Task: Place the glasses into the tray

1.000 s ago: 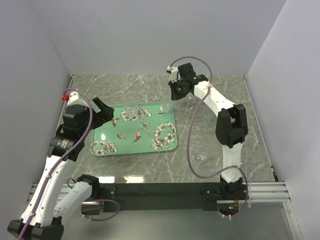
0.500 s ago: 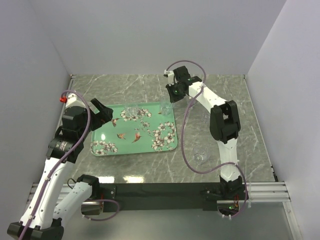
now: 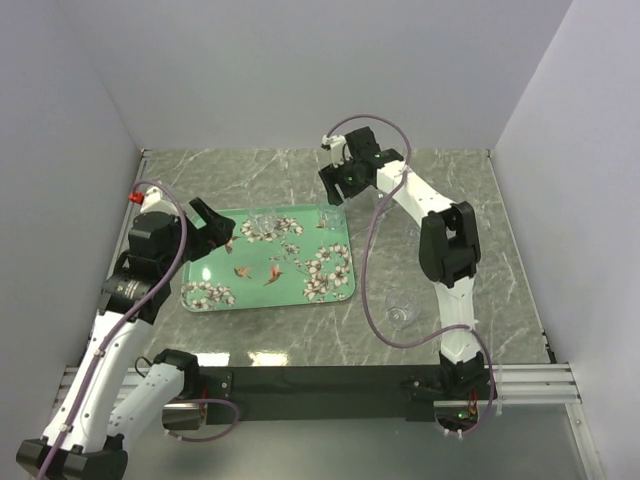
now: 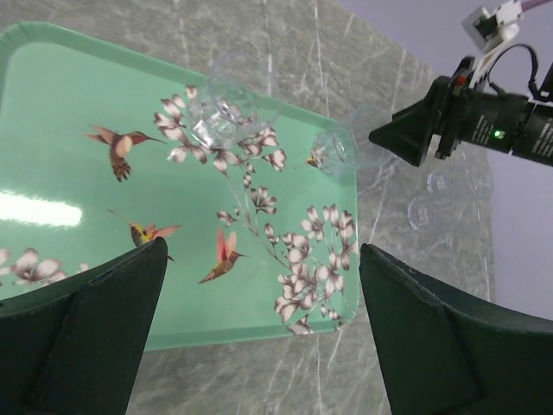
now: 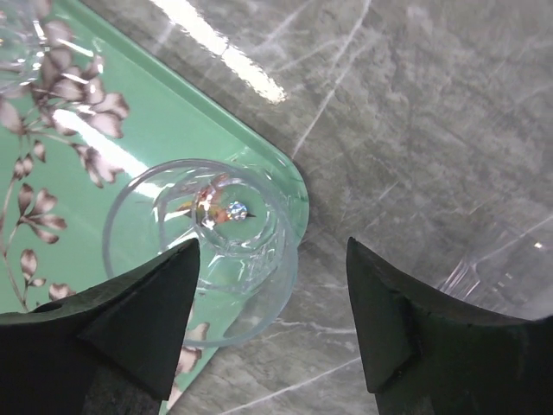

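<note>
The mint-green tray (image 3: 255,292) with blossoms and birds lies left of centre. One clear glass (image 3: 262,225) stands at its back edge, and another glass (image 3: 328,216) stands in its far right corner. My right gripper (image 3: 333,193) hangs open over that corner. From the right wrist, the corner glass (image 5: 207,246) sits upright on the tray (image 5: 130,112) just left of the gap between the spread fingers of the right gripper (image 5: 273,245). My left gripper (image 4: 263,248) is open and empty above the tray's (image 4: 60,112) far left corner.
More clear glasses stand on the marble: one (image 3: 400,311) near the right arm's base and a faint pair (image 4: 449,194) right of the tray. Grey walls close in the left, back and right sides.
My right gripper has moved left to the tray's far right corner and opened, letting go of the glass there. The left arm has shifted only slightly.
</note>
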Available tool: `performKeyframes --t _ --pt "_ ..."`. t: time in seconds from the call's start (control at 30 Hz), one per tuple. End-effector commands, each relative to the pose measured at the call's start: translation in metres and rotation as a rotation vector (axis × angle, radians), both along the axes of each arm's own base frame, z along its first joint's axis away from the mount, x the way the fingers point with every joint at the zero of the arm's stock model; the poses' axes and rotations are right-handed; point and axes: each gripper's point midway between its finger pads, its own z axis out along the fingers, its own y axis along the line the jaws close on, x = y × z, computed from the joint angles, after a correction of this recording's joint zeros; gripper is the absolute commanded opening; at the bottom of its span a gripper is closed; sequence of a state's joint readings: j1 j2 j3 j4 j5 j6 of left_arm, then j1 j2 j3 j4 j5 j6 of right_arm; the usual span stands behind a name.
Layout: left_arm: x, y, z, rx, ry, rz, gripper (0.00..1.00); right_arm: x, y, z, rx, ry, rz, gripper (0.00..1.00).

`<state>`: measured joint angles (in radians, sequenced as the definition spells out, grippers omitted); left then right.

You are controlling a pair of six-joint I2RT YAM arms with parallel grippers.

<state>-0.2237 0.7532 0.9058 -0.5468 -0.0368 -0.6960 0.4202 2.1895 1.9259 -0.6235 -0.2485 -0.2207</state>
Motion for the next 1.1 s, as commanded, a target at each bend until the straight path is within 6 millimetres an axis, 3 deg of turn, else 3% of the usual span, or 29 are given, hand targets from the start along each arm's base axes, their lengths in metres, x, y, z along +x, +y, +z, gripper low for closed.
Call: performKeyframes --t 0.0,0.17,0.27,0.33,0.37,0.47,0.53,0.57,0.67,0.7,0.73,0.8,0.83,1.0,1.03,1.07 --pt "0.006 -0.017 0.01 -0.036 -0.05 -0.09 0.99 -0.001 0.009 0.08 0.06 -0.165 0.116 0.76" --pt "0.013 -0.042 0.013 -0.061 -0.077 -0.228 0.99 -0.026 -0.004 0.12 0.094 -0.218 0.179 0.77" --pt "0.015 -0.057 0.013 -0.075 -0.092 -0.322 0.99 -0.047 -0.014 0.131 0.121 -0.221 0.214 0.77" --pt "0.017 -0.066 0.01 -0.086 -0.084 -0.373 0.99 -0.063 -0.021 0.127 0.132 -0.197 0.234 0.77" --pt "0.016 -0.074 0.013 -0.102 -0.094 -0.424 0.99 -0.07 -0.028 0.139 0.138 -0.222 0.232 0.77" --pt "0.02 -0.087 0.01 -0.133 -0.089 -0.49 0.99 -0.093 -0.046 0.143 0.137 -0.229 0.24 0.76" --pt "0.019 -0.099 0.007 -0.159 -0.074 -0.55 0.99 -0.107 -0.059 0.134 0.122 -0.207 0.237 0.76" --pt "0.017 -0.107 0.005 -0.163 -0.07 -0.579 0.99 -0.116 -0.067 0.147 0.128 -0.245 0.237 0.76" --pt "0.012 -0.136 0.003 -0.149 -0.07 -0.663 0.99 -0.132 -0.093 0.151 0.143 -0.287 0.21 0.76" --pt "0.011 -0.145 0.006 -0.142 -0.075 -0.684 0.99 -0.132 -0.107 0.151 0.138 -0.298 0.177 0.76" --pt "0.014 -0.154 -0.005 -0.122 -0.046 -0.7 0.99 -0.139 -0.113 0.142 0.134 -0.281 0.162 0.76" --pt "0.004 -0.181 -0.007 -0.098 -0.028 -0.772 0.99 -0.149 -0.125 0.145 0.127 -0.296 0.135 0.76" --pt "0.005 -0.19 -0.022 -0.067 0.014 -0.785 0.99 -0.155 -0.135 0.133 0.12 -0.267 0.108 0.76" --pt "-0.022 -0.247 -0.043 0.03 0.076 -0.928 0.99 -0.18 -0.161 0.12 0.125 -0.264 0.018 0.76" --pt "-0.024 -0.256 -0.056 0.051 0.111 -0.948 0.99 -0.186 -0.167 0.109 0.125 -0.239 -0.003 0.76" --pt "-0.036 -0.266 -0.063 0.07 0.133 -0.983 0.99 -0.19 -0.175 0.112 0.126 -0.254 -0.038 0.76"
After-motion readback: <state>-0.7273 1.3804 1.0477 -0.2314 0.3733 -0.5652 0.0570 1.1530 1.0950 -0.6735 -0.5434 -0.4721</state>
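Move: The next glass, standing alone near the front edge of the table, is about 37 cm to the right of my left hand, roughly level with it fore and aft and some 20 cm lower; the tray's middle is about 10 cm ahead and 9 cm right. My right hand is just above the glass already set in the tray's far right corner. From it, two free glasses stand about 11 cm right and 3 cm ahead, and 17 cm right and 5 cm back; the front glass is 14 cm right and 23 cm back. My right hand, already open, first lifts steeply about 14 cm off the placed glass, then draws back and right, clear of the tray. Meanwhile my left hand swings right some 25 cm above the tray's near side towards the front glass, slowly at first and then fast, sinking about 7 cm and turning clockwise roughly 50 degrees, fingers wide open throughout. ##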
